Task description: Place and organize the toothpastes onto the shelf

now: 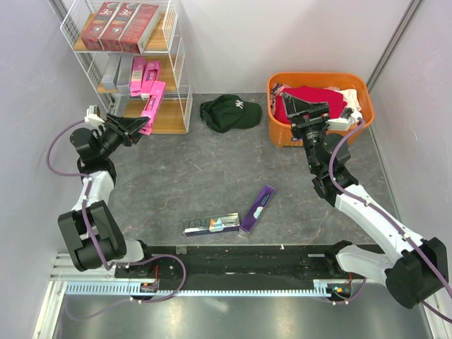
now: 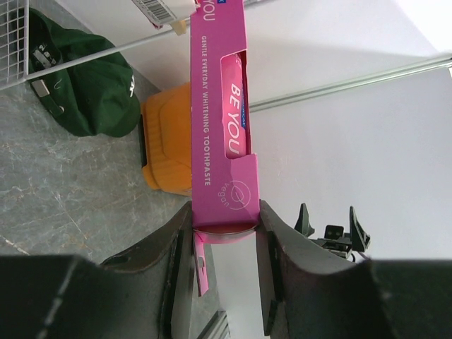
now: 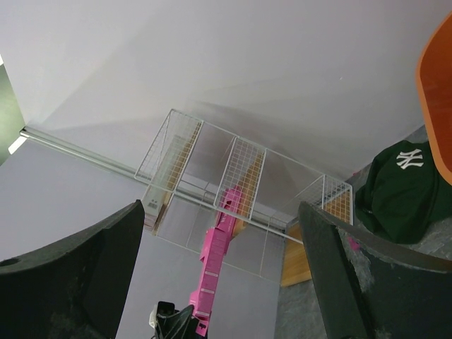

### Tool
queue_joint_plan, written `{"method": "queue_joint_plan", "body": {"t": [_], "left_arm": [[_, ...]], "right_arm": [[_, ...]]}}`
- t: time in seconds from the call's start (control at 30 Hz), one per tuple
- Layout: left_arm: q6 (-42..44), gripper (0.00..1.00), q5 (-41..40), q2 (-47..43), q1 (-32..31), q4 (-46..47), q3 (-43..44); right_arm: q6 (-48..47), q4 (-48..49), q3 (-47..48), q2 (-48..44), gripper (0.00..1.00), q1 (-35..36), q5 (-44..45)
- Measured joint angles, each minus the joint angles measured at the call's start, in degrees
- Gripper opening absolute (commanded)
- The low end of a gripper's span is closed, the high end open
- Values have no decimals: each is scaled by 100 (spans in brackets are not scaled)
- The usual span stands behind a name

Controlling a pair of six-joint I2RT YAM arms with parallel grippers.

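Observation:
My left gripper is shut on the near end of a hot pink toothpaste box. The box's far end reaches into the front of the white wire shelf. Dark red boxes lie on the top board. Silver-grey and pink boxes lie on the middle board. A holographic box and a purple box lie on the table near the arm bases. My right gripper hangs open and empty over the orange tub.
The orange tub with clothes stands at the back right. A dark green cap lies between the shelf and the tub. Grey walls close in both sides.

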Motion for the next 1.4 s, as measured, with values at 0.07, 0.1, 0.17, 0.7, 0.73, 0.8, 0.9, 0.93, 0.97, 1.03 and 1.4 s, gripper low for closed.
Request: {"method": "queue_joint_plan", "body": {"t": [0.07,0.1,0.17,0.7,0.73,0.8,0.9,0.93,0.97,1.03,1.4], "left_arm": [[0,2,-37,162,-46,9,76],[0,2,-72,269,-92,13,109],[0,2,-140,452,-166,11,179],[-105,2,-741,1202,-645,238,791],[-129,2,-785,1257,-651,245,839],[-184,2,-876,1388,-684,278,955],[-258,2,-949,1631,-763,337,1174],[-280,2,-994,1720,-796,365,1255],[-306,2,-1038,1799,-822,374,1340],[-354,2,-1099,1943,-868,393,1484],[-378,2,-1526,2393,-927,7,2212]], "right_arm": [[17,-4,0,0,98,-33,-24],[20,-4,0,0,98,-50,-46],[39,-7,0,0,98,-74,-81],[98,-55,-37,-2,98,-256,-260],[103,-55,-39,-2,98,-262,-273],[118,-55,-44,-2,98,-286,-299],[140,-59,-59,0,98,-310,-348],[144,-66,-63,2,98,-317,-363],[144,-74,-66,4,98,-319,-369],[144,-94,-66,15,98,-328,-391],[146,-138,-66,96,98,-466,-498]]}}
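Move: The left hand, gripping the near end of a pink toothpaste, aims for the free middle-shelf space, about 20 cm ahead, 3 cm right and 2 cm lower. The nearer pink box stands level with that space and 5 cm left of it, the second pink box 10 cm left, a grey box some 15 cm left. From the right hand the space is roughly 18 cm ahead, 57 cm left and 12 cm lower. Left hand, keeping its grip, pushes about 13 cm forward, sliding the toothpaste into the middle shelf's free space. ##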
